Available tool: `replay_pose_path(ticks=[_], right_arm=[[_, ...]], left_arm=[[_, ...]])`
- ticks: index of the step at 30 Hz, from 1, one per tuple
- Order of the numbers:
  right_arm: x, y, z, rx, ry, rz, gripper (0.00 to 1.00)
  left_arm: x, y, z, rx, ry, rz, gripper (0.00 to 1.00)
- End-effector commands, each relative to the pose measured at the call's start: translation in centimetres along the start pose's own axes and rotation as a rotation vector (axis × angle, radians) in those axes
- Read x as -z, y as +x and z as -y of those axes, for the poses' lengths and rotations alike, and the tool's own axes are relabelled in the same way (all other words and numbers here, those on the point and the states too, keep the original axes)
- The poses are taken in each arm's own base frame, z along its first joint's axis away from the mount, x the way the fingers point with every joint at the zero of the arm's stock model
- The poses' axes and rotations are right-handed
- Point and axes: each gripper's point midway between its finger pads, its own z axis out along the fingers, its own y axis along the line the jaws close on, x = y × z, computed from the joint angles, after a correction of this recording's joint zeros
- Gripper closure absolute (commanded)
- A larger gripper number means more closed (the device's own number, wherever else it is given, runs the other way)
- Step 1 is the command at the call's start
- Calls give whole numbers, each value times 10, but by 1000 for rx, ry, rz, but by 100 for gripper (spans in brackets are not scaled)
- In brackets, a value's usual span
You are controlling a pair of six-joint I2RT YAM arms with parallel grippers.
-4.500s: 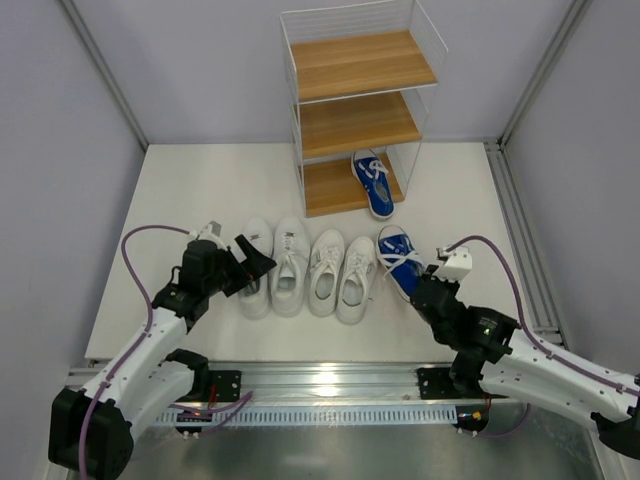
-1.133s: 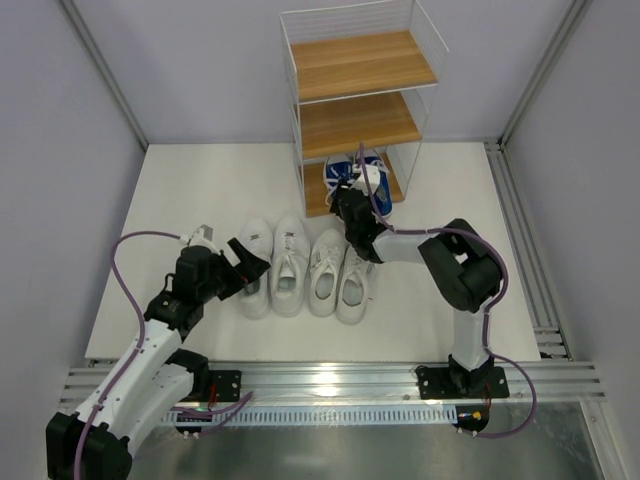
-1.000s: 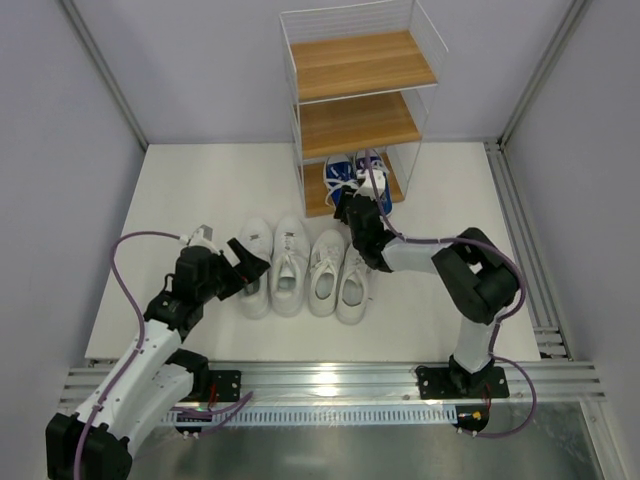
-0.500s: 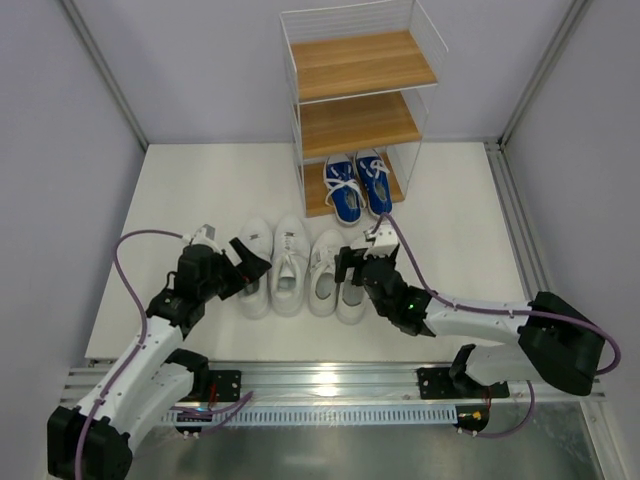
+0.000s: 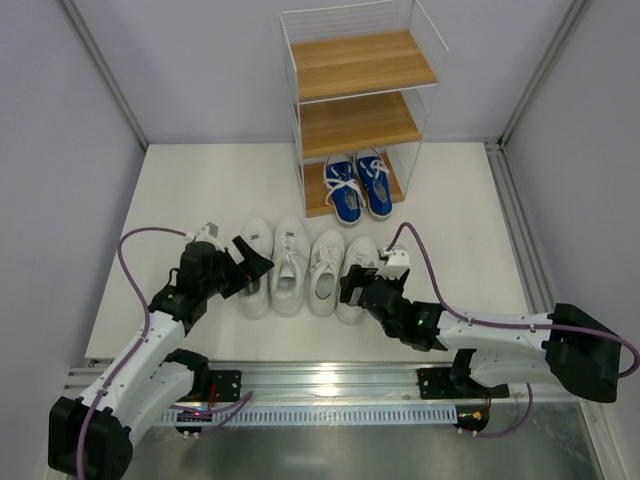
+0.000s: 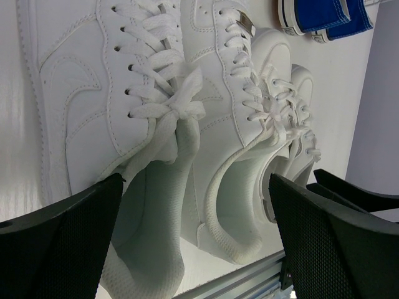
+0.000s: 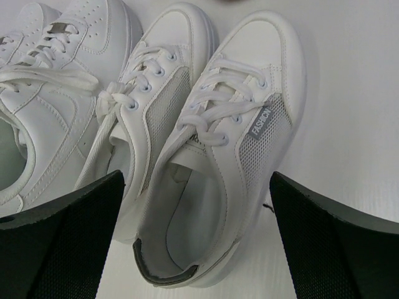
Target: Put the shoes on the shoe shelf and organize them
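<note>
The shoe shelf (image 5: pixel 362 68) stands at the back centre. The blue pair (image 5: pixel 356 187) sits side by side on its bottom board; the upper two boards are bare. Four white shoes lie in a row on the floor (image 5: pixel 305 268). My left gripper (image 5: pixel 252 262) is open and empty, hovering at the heels of the two leftmost white shoes (image 6: pixel 149 118). My right gripper (image 5: pixel 356 286) is open and empty, its jaws either side of the rightmost white shoe (image 7: pixel 215 180), which has a grey heel tab. The blue heels show in the left wrist view (image 6: pixel 324 15).
The white floor panel (image 5: pixel 200 190) ends at a metal rail (image 5: pixel 330 380) in front of the arm bases. Grey walls with slanted frame posts (image 5: pixel 105 75) close in both sides. Purple cables (image 5: pixel 430 290) loop off both arms.
The right arm set the second blue shoe on the bottom board beside the first, let go, and drew back over the rightmost white shoe. The left arm barely moved.
</note>
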Motion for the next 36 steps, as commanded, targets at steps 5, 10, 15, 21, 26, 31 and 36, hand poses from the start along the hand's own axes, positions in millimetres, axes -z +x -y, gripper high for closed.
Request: replay_pose_path(ticks=[5,10,15,21,26,31,36], right_arm=[[8,5,-33,-105,-58,-44,0],[7,12,-28,-88,39,-88,0],[13,16,-16,-40,126,-88,0],[21,21,-13,-16,131,-99,0],[27,30,-6,16,143,-116,0],[23,43,-10,40,139,-156,0],[17,55,0,91,195,-175,0]], left_arm=[[-2,-1,-16,-14,-56,21,0],[-4,0,-16,-13,-56,16,0],[-5,1,-18,-15,-59,17,0],[-4,2,-20,-16,-63,17,0],[-5,2,-20,-10,-61,22,0],[-7,3,-20,-7,-61,9,0],[-4,4,-22,-14,-66,14,0]])
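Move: The white mesh shoe at the right end of the row has its middle about 5 cm ahead of the right hand, in line with it and some 6 cm below. Its mesh partner stands about 8 cm to its left and 2 cm farther out; the nearest white leather shoe stands some 18 cm left of it and 3 cm farther out. From the left hand, the right-end mesh shoe lies about 26 cm to the right, 2 cm back and 8 cm lower. No grip yet: the open right fingers come down around the heel of the right-end mesh shoe, the left finger towards the gap between the mesh pair, the right one over bare table. The hand draws back about 4 cm, swinging a little left and then right again, and sinks about 4 cm, most steeply at the end, while the fingers tip down and the hand's left side drops, each some 10 degrees. ##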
